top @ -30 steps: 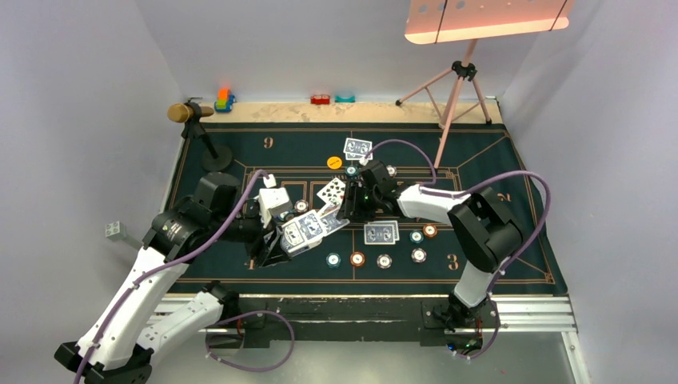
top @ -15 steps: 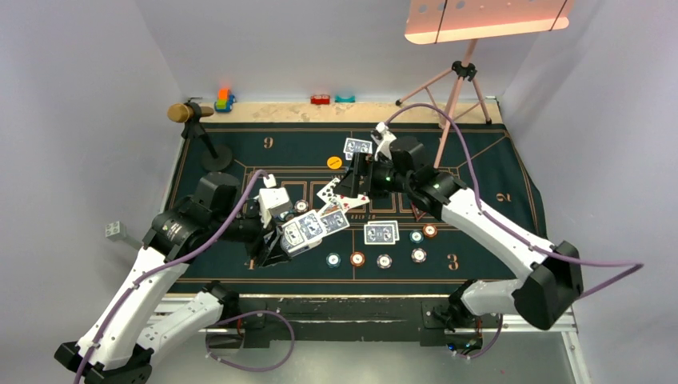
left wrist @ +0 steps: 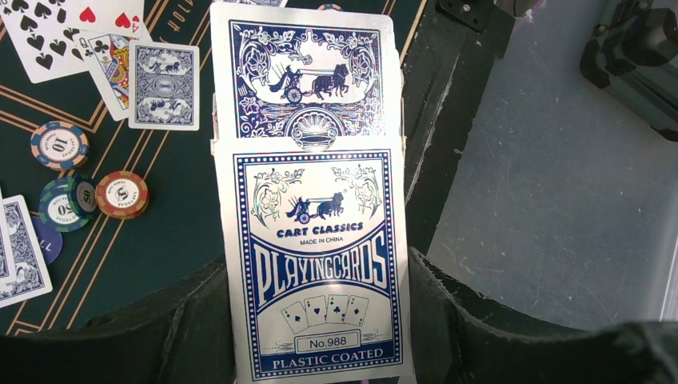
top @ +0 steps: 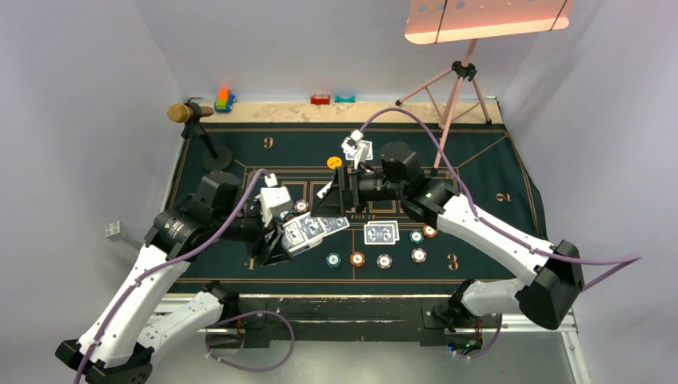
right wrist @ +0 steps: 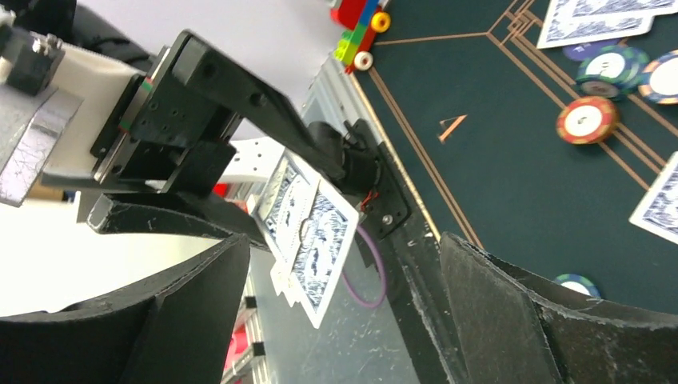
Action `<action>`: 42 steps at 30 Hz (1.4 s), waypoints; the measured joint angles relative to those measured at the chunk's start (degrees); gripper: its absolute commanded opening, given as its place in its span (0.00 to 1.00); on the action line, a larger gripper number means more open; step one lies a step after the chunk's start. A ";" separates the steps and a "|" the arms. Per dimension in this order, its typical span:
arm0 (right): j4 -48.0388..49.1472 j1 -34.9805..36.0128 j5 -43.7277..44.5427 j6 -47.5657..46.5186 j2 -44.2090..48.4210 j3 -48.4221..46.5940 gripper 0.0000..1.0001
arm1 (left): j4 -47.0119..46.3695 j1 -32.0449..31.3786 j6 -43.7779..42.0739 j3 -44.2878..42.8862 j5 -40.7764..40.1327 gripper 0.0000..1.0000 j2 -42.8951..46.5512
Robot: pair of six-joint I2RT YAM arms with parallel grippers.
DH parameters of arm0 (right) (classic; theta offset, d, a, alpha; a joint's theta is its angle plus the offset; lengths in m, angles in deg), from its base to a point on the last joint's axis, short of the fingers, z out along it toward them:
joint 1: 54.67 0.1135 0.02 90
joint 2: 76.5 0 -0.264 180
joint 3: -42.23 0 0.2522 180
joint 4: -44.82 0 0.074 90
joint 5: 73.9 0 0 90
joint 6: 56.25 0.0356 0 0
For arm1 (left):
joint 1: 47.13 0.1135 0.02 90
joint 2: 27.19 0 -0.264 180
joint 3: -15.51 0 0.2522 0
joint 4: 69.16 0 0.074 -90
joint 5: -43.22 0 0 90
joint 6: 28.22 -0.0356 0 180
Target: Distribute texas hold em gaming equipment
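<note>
My left gripper (left wrist: 317, 324) is shut on a blue-and-white pack of playing cards (left wrist: 316, 264), with one blue-backed card (left wrist: 304, 76) sticking out of its top. From above, the pack (top: 306, 232) hangs over the mat's near left. My right gripper (top: 336, 194) points left at it, jaws open and apart from it. In the right wrist view the gripper (right wrist: 344, 320) holds nothing, and the pack (right wrist: 308, 232) is ahead. A face-down pair (top: 381, 232), face-up cards (left wrist: 48, 32), chips (top: 357, 258) and a yellow disc (top: 335, 162) lie on the mat.
The dark green mat (top: 496, 160) covers the table. A microphone stand (top: 214, 156) is at the back left and a pink music stand (top: 456, 80) at the back right. Small toys (top: 225, 100) line the far edge. More chips (top: 419, 255) lie at the near right.
The right arm's elbow rose and swung right, and its gripper turned left toward the pack as its jaws widened. The left arm and pack stayed still.
</note>
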 measured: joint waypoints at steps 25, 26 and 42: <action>-1.31 4.44 -1.31 0.50 -4.46 -0.37 0.48 | -0.76 0.00 0.00 0.00 0.00 0.21 -0.66; -1.57 4.44 -1.29 0.50 -4.46 -0.37 0.47 | -0.74 0.00 0.00 0.00 -0.02 0.21 -0.66; -4.20 1.49 -1.05 0.26 -1.44 -0.37 0.28 | -0.33 0.00 0.00 0.00 -0.09 0.21 -0.66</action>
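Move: The exposed end of the deck's top playing card, in the box held by the left hand, lies about 3 cm back, 4 cm left and 3 cm below the empty right hand. From the left hand that end is some 9 cm right, 4 cm ahead and about level. On the table 26 cm below the right hand are a face-down card 7 cm ahead and 2 cm right, the ten of spades 16 cm ahead and 2 cm right, and the orange chip 11 cm ahead and 8 cm left. The top card's exposed end is met by the right hand, which sinks and moves left and back about 4 cm towards it with its fingers wide open. The fingers then close and pinch the end, and the hand draws right, slightly forward and up by 2 to 3 cm, away from the box. The left hand keeps the box steady. ##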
